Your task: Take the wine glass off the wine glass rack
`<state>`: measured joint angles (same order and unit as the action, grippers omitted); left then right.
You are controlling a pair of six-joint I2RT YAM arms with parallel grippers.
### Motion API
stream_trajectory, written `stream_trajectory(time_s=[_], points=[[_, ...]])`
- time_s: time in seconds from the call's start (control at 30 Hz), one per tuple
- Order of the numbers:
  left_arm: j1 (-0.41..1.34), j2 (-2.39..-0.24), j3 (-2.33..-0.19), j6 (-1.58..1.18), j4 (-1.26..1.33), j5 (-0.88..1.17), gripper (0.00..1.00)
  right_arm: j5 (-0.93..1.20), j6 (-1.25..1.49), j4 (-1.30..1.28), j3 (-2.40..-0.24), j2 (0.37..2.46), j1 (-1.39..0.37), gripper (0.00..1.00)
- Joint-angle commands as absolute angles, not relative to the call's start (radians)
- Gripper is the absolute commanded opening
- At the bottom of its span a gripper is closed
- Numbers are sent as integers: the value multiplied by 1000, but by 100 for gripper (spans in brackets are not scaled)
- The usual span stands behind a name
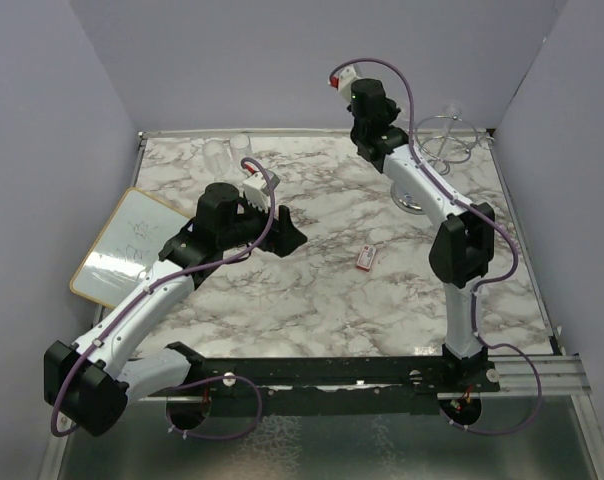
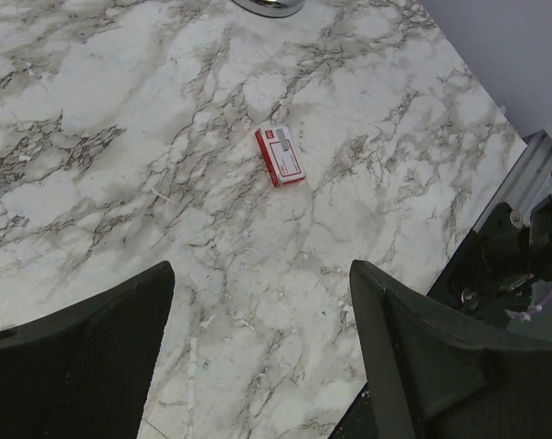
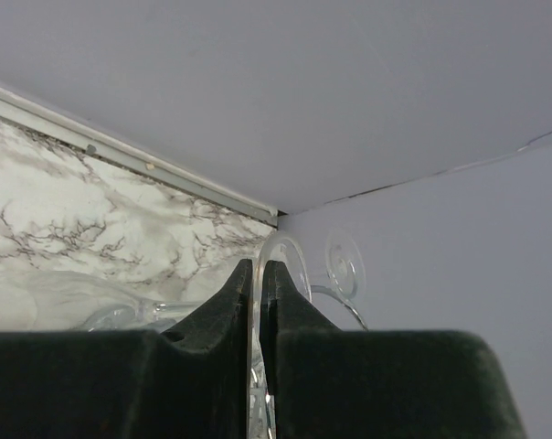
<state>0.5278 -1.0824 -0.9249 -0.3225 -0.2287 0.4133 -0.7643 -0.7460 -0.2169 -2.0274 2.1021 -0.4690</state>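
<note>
The wine glass rack (image 1: 444, 138), a thin silver wire stand on a round shiny base (image 1: 413, 197), stands at the back right corner of the marble table. My right gripper (image 3: 258, 274) is up beside its wire ring, shut on the thin round foot of a clear wine glass (image 3: 290, 258). The bowl is in view beside my fingers. A second glass foot (image 3: 345, 261) rests on the rack wire (image 3: 338, 298) just beyond. My left gripper (image 2: 262, 347) hovers open and empty over the middle of the table, far from the rack.
A small red and white box (image 2: 281, 155) lies on the marble between the arms. Two clear glasses (image 1: 227, 152) stand at the back left. A whiteboard (image 1: 132, 245) overhangs the table's left edge. Grey walls close the back and right sides.
</note>
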Motion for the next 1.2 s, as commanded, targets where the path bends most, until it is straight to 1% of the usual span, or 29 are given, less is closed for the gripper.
stream_trajectory(time_s=[0.0,0.27,0.43,0.57,0.8,1.07,1.17], points=[[532,-1063,-917,-310,-233,396,80,-732,-733,-219,-2082,2139,-475,1],[533,-1067,-922,-317,-235,391,80,-583,-511,-376,-2224,2169,-490,1],[533,-1067,-931,-323,-239,371,80,-453,-339,-422,-2194,2115,-496,1],[534,-1057,-952,-336,-258,329,80,-336,-188,-449,-2127,2044,-495,1],[533,-1013,-1028,-370,-304,224,80,-67,104,-410,-1881,1879,-468,1],[533,-925,-1079,-425,-320,85,80,381,465,-129,-1364,1595,-326,1],[532,-897,-1081,-451,-318,32,80,471,581,-33,-1216,1498,-290,1]])
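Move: The wine glass hangs mouth-down from the right fingers, pinched by its foot, just clear of the rack. The left gripper, towards which the glass is being taken, is about 28 cm back, 20 cm to the left and 6 cm below. The rack stands some 9 cm to the right and 8 cm back, its middle 14 cm lower; the small red-and-white box lies about 31 cm back, 8 cm left, 28 cm below. From the left hand, the glass is about 28 cm ahead, 20 cm right and slightly lower. The wine glass, still pinched by its foot, is first carried left, then drawn back by some 14 cm while sinking, away from the rack and towards the left gripper. The right wrist rolls roughly 75 degrees, swinging the bowl out to the left, and tips its fingers downward. Late on, the open, empty left hand rises about 9 cm, drifting left and turning counter-clockwise. ##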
